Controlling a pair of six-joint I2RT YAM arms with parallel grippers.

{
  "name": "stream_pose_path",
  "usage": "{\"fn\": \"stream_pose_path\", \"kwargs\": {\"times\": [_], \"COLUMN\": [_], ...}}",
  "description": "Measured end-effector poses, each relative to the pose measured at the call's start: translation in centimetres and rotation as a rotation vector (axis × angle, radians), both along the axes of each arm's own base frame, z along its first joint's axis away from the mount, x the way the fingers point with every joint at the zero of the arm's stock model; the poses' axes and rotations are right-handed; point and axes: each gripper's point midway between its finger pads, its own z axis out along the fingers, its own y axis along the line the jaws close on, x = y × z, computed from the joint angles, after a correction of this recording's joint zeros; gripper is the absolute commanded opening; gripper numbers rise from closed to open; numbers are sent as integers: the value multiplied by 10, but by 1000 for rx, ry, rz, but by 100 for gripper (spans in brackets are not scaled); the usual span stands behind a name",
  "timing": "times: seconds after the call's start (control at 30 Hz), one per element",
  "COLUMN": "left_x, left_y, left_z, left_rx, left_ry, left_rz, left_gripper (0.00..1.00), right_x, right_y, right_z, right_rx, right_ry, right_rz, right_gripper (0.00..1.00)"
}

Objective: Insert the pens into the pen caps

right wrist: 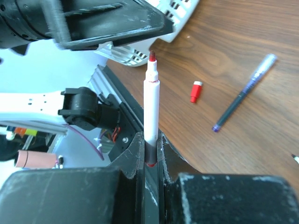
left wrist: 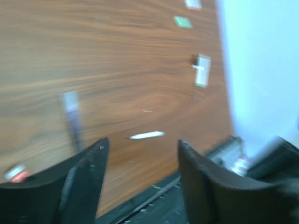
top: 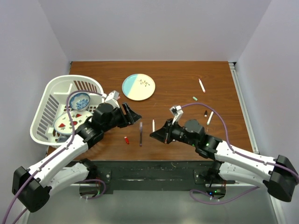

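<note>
My right gripper (right wrist: pixel 150 137) (top: pixel 153 134) is shut on the dark lower end of a white pen (right wrist: pixel 152 109) (top: pixel 153 125) whose bare red tip points up and toward the back. My left gripper (top: pixel 134 114) (left wrist: pixel 142 141) hangs open and holds nothing, a short way left of that tip. On the table below lie a red cap (top: pixel 126 139) (right wrist: pixel 196 91) (left wrist: pixel 17 173) and a dark purple pen (top: pixel 140 134) (right wrist: pixel 243 93) (left wrist: pixel 72 119). At the right are a green cap (top: pixel 195 98) (left wrist: pixel 183 22), a black cap (top: pixel 205 113) and two more white pens (top: pixel 202 85) (top: pixel 210 117).
A white basket (top: pixel 46 100) holding dishes stands at the left, close behind the left arm. A round blue-and-cream plate (top: pixel 138 87) sits at the back centre. The black mounting rail (top: pixel 154 170) runs along the table's near edge.
</note>
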Motion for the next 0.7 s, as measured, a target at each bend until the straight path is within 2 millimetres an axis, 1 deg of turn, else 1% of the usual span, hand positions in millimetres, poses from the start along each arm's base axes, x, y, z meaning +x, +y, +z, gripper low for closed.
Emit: {"fn": "stream_pose_path", "kwargs": {"times": [0.1,0.2,0.33,0.47,0.53,0.6,0.7], "left_x": [2,-3,-14,-23,-26,-27,-29], "left_y": [29,53,76,89,91,91,87], "left_z": [-27,-55,-90,-120,-130,-139,-146], "left_rx": [118,232,370,491,531,561,574], "left_ry": [115,227,360,470,510,537,558], "left_rz": [156,265,349,388,391,384,367], "left_gripper": [54,51,47,46,45,45,45], "right_x": [0,1,2,3,3,3,4], "right_y": [-6,-10,-14,-16,-17,-18,-21], "right_z": [-2,0,2,-1,-4,-7,-9], "right_rx": [-8,-11,-8,-21,-31,-42,-51], "right_ry": [0,-4,-10,-6,-3,0,-2], "right_rz": [-19,-38,-51,-64,-66,-69,-82], "right_gripper": [0,0,0,0,0,0,0]}}
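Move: The red cap lies on the table about 6 cm to the left of the left hand, some 4 cm back and roughly 20 cm below; the purple pen lies about 7 cm to the right of that cap and 3 cm farther out, and the black-tipped white marker some 24 cm to its right, level with it. From the right hand, which already holds the uncapped red-nibbed marker, the red cap is about 16 cm left, 4 cm ahead and 20 cm down. The empty left hand swoops down about 15 cm and some 9 cm to its left, drifting slightly back, to come over the red cap; the sideways part eases off first while the descent goes on, and the fingers swing from slanting forward-right to pointing steeply down, a turn of some 50 degrees, narrowing part-way yet staying open. The right hand keeps its pinch on the red-nibbed marker and draws it about 2 cm to the right, away from the cap. ##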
